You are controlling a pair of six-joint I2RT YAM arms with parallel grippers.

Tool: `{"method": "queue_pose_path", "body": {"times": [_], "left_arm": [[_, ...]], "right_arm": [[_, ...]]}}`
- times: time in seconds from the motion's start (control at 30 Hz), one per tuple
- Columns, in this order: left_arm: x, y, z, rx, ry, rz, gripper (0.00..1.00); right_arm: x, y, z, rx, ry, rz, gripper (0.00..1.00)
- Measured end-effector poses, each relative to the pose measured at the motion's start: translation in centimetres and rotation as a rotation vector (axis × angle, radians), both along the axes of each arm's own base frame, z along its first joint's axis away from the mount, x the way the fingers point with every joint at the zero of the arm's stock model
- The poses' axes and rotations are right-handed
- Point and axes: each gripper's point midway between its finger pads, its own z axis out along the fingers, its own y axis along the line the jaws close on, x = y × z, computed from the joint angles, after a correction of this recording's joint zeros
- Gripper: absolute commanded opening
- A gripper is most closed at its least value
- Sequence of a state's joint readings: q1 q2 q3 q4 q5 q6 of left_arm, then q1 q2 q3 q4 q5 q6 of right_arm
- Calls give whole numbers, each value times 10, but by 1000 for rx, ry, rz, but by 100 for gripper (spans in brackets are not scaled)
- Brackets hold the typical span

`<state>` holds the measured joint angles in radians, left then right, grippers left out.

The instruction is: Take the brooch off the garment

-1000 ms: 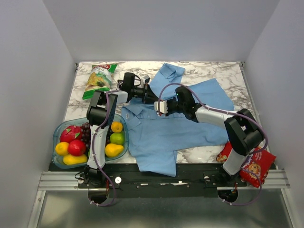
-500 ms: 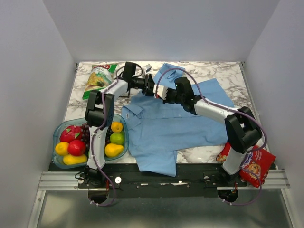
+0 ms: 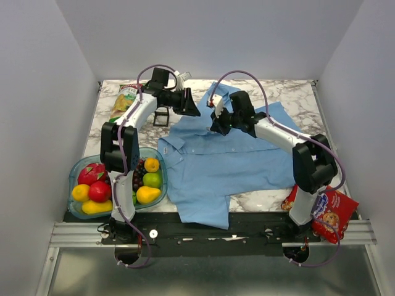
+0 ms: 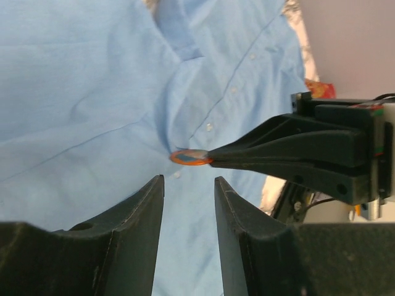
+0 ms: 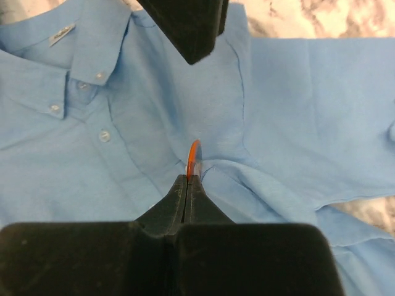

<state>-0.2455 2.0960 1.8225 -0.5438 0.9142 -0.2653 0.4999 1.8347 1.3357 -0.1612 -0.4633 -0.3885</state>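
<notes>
The light blue shirt (image 3: 228,163) lies spread on the marble table, collar to the left. The brooch (image 5: 194,159), a small orange-rimmed disc, is held in my right gripper's tips and also shows in the left wrist view (image 4: 190,158). My right gripper (image 5: 187,179) is shut on the brooch's edge, and the cloth rises to a peak around it. It hovers over the shirt's upper part (image 3: 216,125). My left gripper (image 4: 188,180) is open and empty just short of the brooch, facing the right gripper above the cloth (image 3: 192,110).
A blue bowl of fruit (image 3: 79,209) stands at the near left. A green chips bag (image 3: 126,98) and a small black stand (image 3: 162,116) are at the far left. A red cookie packet (image 3: 330,213) lies at the near right edge. Grey walls enclose the table.
Both grippers have moved toward the far side of the shirt and risen. The left gripper has drawn up and away from the right gripper. The cloth is pulled up.
</notes>
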Motion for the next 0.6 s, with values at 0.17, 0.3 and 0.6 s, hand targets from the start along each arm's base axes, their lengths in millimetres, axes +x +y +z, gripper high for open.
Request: {"method": "queue_pose_path", "body": {"times": [0.17, 0.3, 0.6], "left_arm": [[-2, 12, -33, 87, 11, 29, 45], [-5, 21, -58, 153, 41, 62, 45], [-4, 24, -76, 172, 5, 64, 46]], "right_arm": [[-7, 1, -4, 41, 99, -40, 0], [-4, 0, -5, 58, 134, -68, 0], [10, 4, -15, 51, 198, -98, 0]]}}
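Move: My right hand holds the brooch by its rim just beyond its fingertips, about 1 cm ahead, 2 cm to its left and 1 cm lower. My open left hand is going for the garment cloth around it: from there the brooch is roughly 5 cm to the right, 3 cm back and 7 cm below. The garment's collar lies some 8 cm left and 4 cm back of my left hand, the black frame 14 cm left and 5 cm ahead, both about 11 cm down. I drop my left hand nearly 8 cm towards the garment on the brooch's left, easing about 2 cm left as it sinks and tipping its half-open fingers some 10 degrees steeper. My right hand keeps its pinch on the brooch, tilting down about 10 degrees and settling a centimetre or so lower and forward. ##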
